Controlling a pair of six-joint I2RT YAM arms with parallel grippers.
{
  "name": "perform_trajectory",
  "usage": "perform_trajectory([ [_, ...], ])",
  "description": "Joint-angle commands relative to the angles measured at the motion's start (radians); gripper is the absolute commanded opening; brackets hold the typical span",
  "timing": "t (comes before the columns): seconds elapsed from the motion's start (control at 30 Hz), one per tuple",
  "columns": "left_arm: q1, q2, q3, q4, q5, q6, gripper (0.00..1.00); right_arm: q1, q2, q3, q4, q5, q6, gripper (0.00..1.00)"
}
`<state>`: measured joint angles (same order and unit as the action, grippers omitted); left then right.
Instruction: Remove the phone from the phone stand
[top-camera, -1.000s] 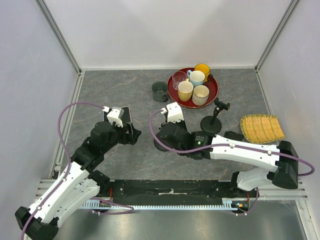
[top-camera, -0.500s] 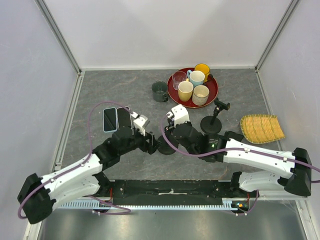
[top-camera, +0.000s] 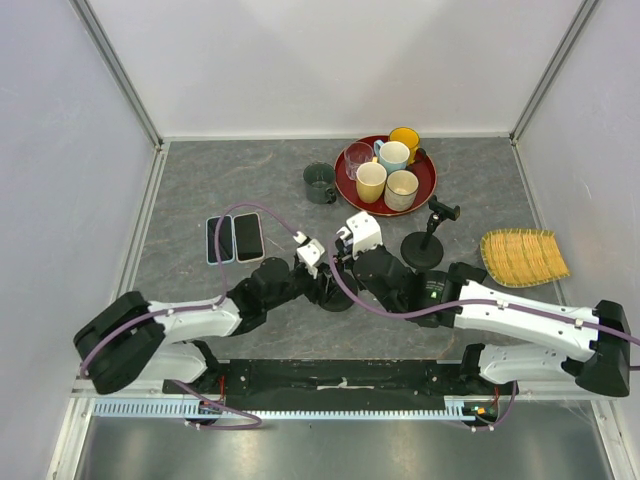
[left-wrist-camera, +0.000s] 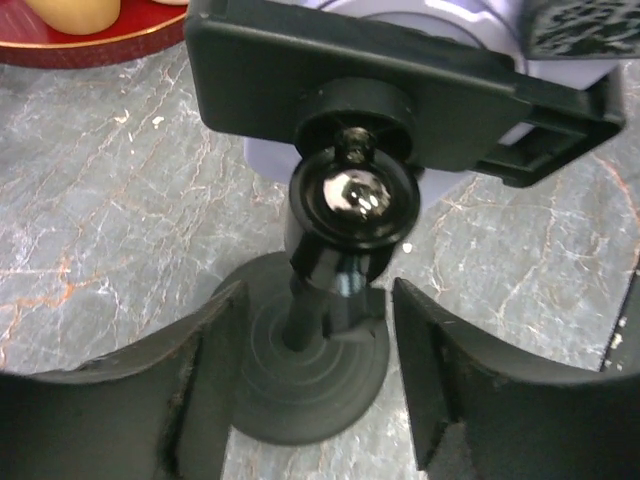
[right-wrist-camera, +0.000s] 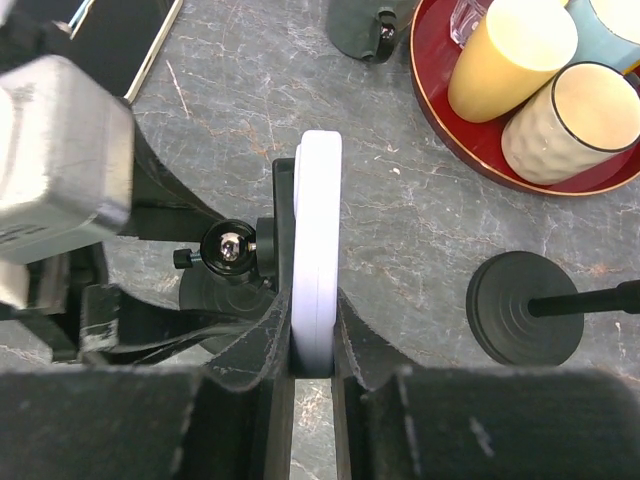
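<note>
The phone (right-wrist-camera: 318, 215) is white and stands on edge in the black phone stand (right-wrist-camera: 228, 248), clamped against its holder plate. My right gripper (right-wrist-camera: 318, 325) is shut on the phone's lower end, one pad against each face. The left wrist view shows the stand's ball joint (left-wrist-camera: 352, 198), stem and round base (left-wrist-camera: 300, 385), with a strip of the phone (left-wrist-camera: 268, 160) behind the holder. My left gripper (left-wrist-camera: 318, 300) is open, its fingers on either side of the stem with gaps on both sides. From above, both grippers meet at the stand (top-camera: 336, 292).
Two phones (top-camera: 219, 238) (top-camera: 247, 236) lie flat at the left. A second, bare stand (top-camera: 424, 246) is at the right, beside a bamboo mat (top-camera: 523, 256). A red tray (top-camera: 430, 182) of cups and a dark green mug (top-camera: 319, 183) sit behind.
My left arm has swung from the flat phones at the left across to the stand, and its jaws have narrowed a little around the stem. My right gripper has stayed on the phone.
</note>
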<state>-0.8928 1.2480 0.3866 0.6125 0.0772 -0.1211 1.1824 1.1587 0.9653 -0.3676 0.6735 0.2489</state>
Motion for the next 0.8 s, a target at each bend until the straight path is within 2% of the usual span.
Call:
perform_trajectory([
  [0.0,-0.003,0.106,0.014,0.292,-0.031,0.048,0.6,0.002,-0.05,-0.003,0.062,-0.011,-0.002,0.01],
  [0.13,-0.003,0.194,0.023,0.388,-0.014,0.034,0.46,0.002,-0.053,-0.011,0.062,-0.015,0.006,0.01],
  [0.17,-0.005,0.218,0.023,0.41,0.001,0.035,0.38,0.0,-0.06,-0.013,0.062,-0.017,0.006,0.02],
  [0.2,-0.005,0.226,0.024,0.421,0.007,0.038,0.35,0.0,-0.063,-0.017,0.062,-0.015,0.007,0.02],
  [0.27,-0.005,0.237,0.021,0.435,0.018,0.04,0.22,0.0,-0.071,-0.022,0.062,-0.012,0.012,0.03],
  [0.37,-0.018,0.234,0.018,0.437,0.018,0.05,0.04,0.002,-0.074,-0.02,0.059,-0.002,0.027,0.21],
  [0.4,-0.024,0.232,0.017,0.432,0.015,0.067,0.02,0.0,-0.076,-0.016,0.059,0.003,0.03,0.31],
  [0.5,-0.055,0.225,0.011,0.415,-0.008,0.106,0.02,0.002,-0.065,0.003,0.044,0.04,0.047,0.4],
  [0.6,-0.083,0.222,0.003,0.412,-0.045,0.12,0.02,-0.001,-0.05,0.021,0.033,0.103,0.062,0.44],
  [0.77,-0.103,0.215,-0.003,0.409,-0.073,0.12,0.02,-0.009,-0.028,0.035,0.027,0.159,0.084,0.45],
])
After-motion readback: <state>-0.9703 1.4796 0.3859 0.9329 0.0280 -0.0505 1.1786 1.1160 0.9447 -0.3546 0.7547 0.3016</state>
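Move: The neck of the phone's stand is about 4 cm to the left hand's right, 1 cm ahead and 1 cm lower. The right hand already pinches the phone's end; the phone's middle lies some 4 cm ahead, 1 cm left and 4 cm below it. From that hand the empty stand is about 20 cm right, 4 cm ahead and 12 cm lower, the mug tray roughly 14 cm right, 25 cm ahead and 18 cm lower. Left hand goes some 3 cm right, shuts on the stand's neck; right hand releases the phone, rising slightly. ##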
